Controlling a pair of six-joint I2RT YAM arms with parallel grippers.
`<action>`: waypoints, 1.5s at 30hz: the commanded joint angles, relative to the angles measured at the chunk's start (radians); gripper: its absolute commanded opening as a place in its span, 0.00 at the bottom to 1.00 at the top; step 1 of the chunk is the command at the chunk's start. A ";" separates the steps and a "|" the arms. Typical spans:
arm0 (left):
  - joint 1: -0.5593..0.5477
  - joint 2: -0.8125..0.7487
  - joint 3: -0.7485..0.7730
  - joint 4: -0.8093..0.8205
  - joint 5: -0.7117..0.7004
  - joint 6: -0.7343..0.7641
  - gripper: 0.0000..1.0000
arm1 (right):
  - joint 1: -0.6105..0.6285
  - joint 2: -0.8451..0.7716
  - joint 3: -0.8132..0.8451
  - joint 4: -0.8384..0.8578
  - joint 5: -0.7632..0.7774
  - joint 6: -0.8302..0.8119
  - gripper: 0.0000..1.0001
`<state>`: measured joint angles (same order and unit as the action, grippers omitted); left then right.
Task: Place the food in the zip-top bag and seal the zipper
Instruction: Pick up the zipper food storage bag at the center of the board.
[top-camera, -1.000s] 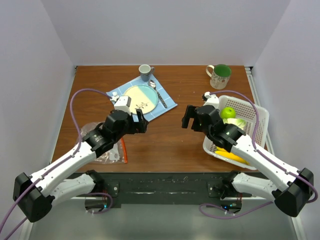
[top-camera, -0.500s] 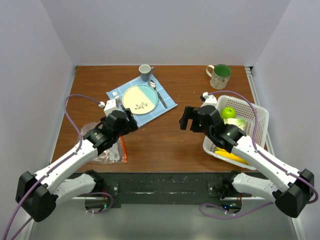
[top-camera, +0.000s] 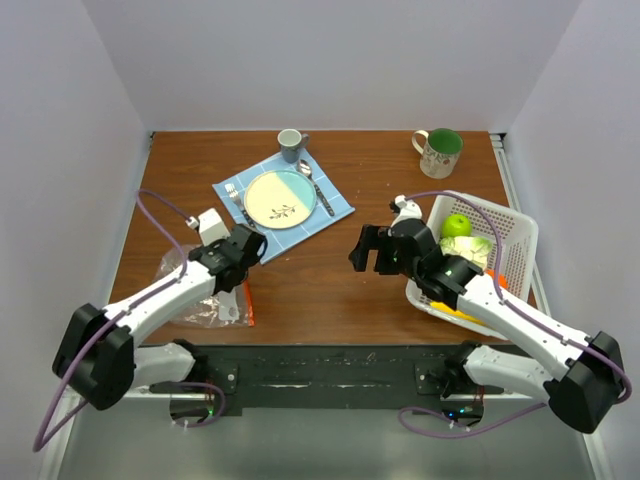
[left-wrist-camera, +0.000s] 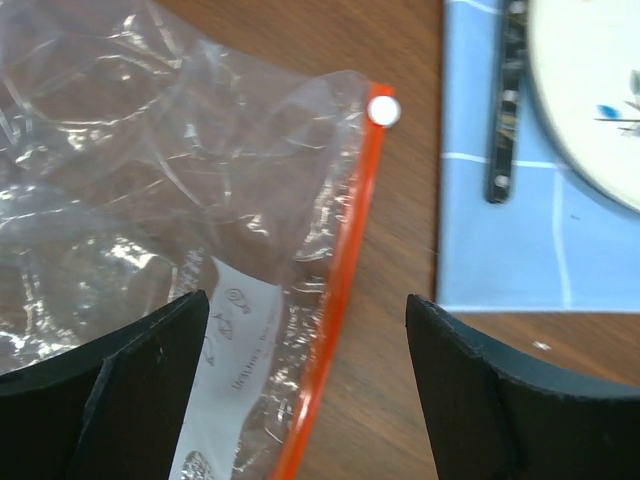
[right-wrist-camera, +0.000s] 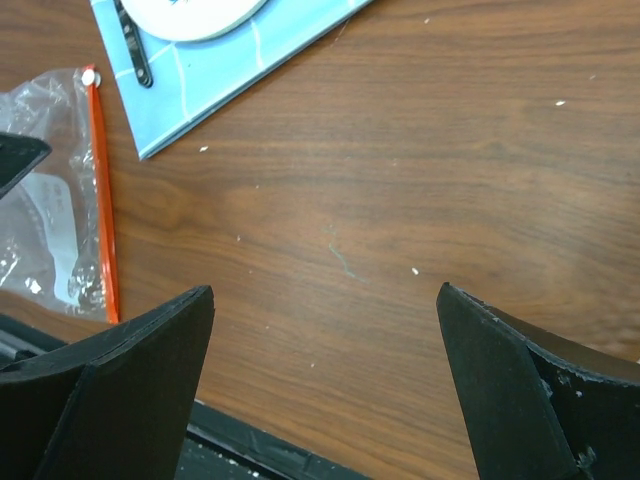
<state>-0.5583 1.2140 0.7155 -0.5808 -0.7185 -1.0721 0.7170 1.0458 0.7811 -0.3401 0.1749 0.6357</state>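
The clear zip-top bag (left-wrist-camera: 150, 190) lies crumpled at the table's near left, also seen from above as the bag (top-camera: 190, 292). Its orange-red zipper (left-wrist-camera: 345, 270) runs between my left gripper's open fingers, with a white slider (left-wrist-camera: 383, 110) at the far end. My left gripper (left-wrist-camera: 308, 330) hangs just over the zipper and holds nothing; from above, the left gripper (top-camera: 243, 272) is at the bag's right edge. The food sits in the white basket (top-camera: 515, 240): green apple (top-camera: 457, 224), leafy piece (top-camera: 472, 246), banana (top-camera: 455, 312). My right gripper (right-wrist-camera: 325, 310) is open over bare wood, left of the basket.
A blue placemat (top-camera: 335, 208) with a plate (top-camera: 280, 198), fork and spoon lies at centre back. A grey cup (top-camera: 290, 143) and a green-lined mug (top-camera: 438, 152) stand near the far edge. Bare wood lies between the two grippers.
My left arm has swung nearer and to the left, from beside the placemat down to the bag's zipper edge. The right gripper has drifted slightly left and nearer.
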 joint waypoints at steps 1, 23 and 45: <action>0.001 0.068 -0.010 -0.088 -0.174 -0.129 0.84 | -0.001 0.019 -0.017 0.072 -0.060 0.019 0.97; -0.032 -0.428 -0.105 0.215 0.273 0.225 0.00 | 0.041 0.135 0.004 0.254 -0.225 0.067 0.95; -0.034 -0.570 -0.274 0.734 0.708 0.271 0.00 | 0.157 0.146 0.076 0.470 -0.287 0.271 0.47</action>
<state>-0.5896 0.6338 0.4591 0.0463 -0.0582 -0.7856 0.8417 1.1763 0.8299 0.0444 -0.1055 0.8715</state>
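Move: The zipper bag lies flat on the board, its middle about 7 cm to the left of the left hand, 4 cm nearer the base and 5 cm below; its orange zipper edge runs almost under that hand. Off the far side of the bag, the plate is some 19 cm ahead of the left hand and 12 cm right, the fork about 17 cm ahead and 2 cm right. From the right hand the bag's middle is roughly 43 cm left, 2 cm back and 12 cm below, the plate 21 cm ahead and 24 cm left. Down and left about 5 cm, slightly back, the left hand shuts its fingers on the clear film just inside the zipper, then swings it up some 18 cm and 15 cm right, turning clockwise with its fingertips tilting up. The right hand travels about 12 cm left, dipping then rising and rolling, its fingers closing to half open as they near the zipper. ##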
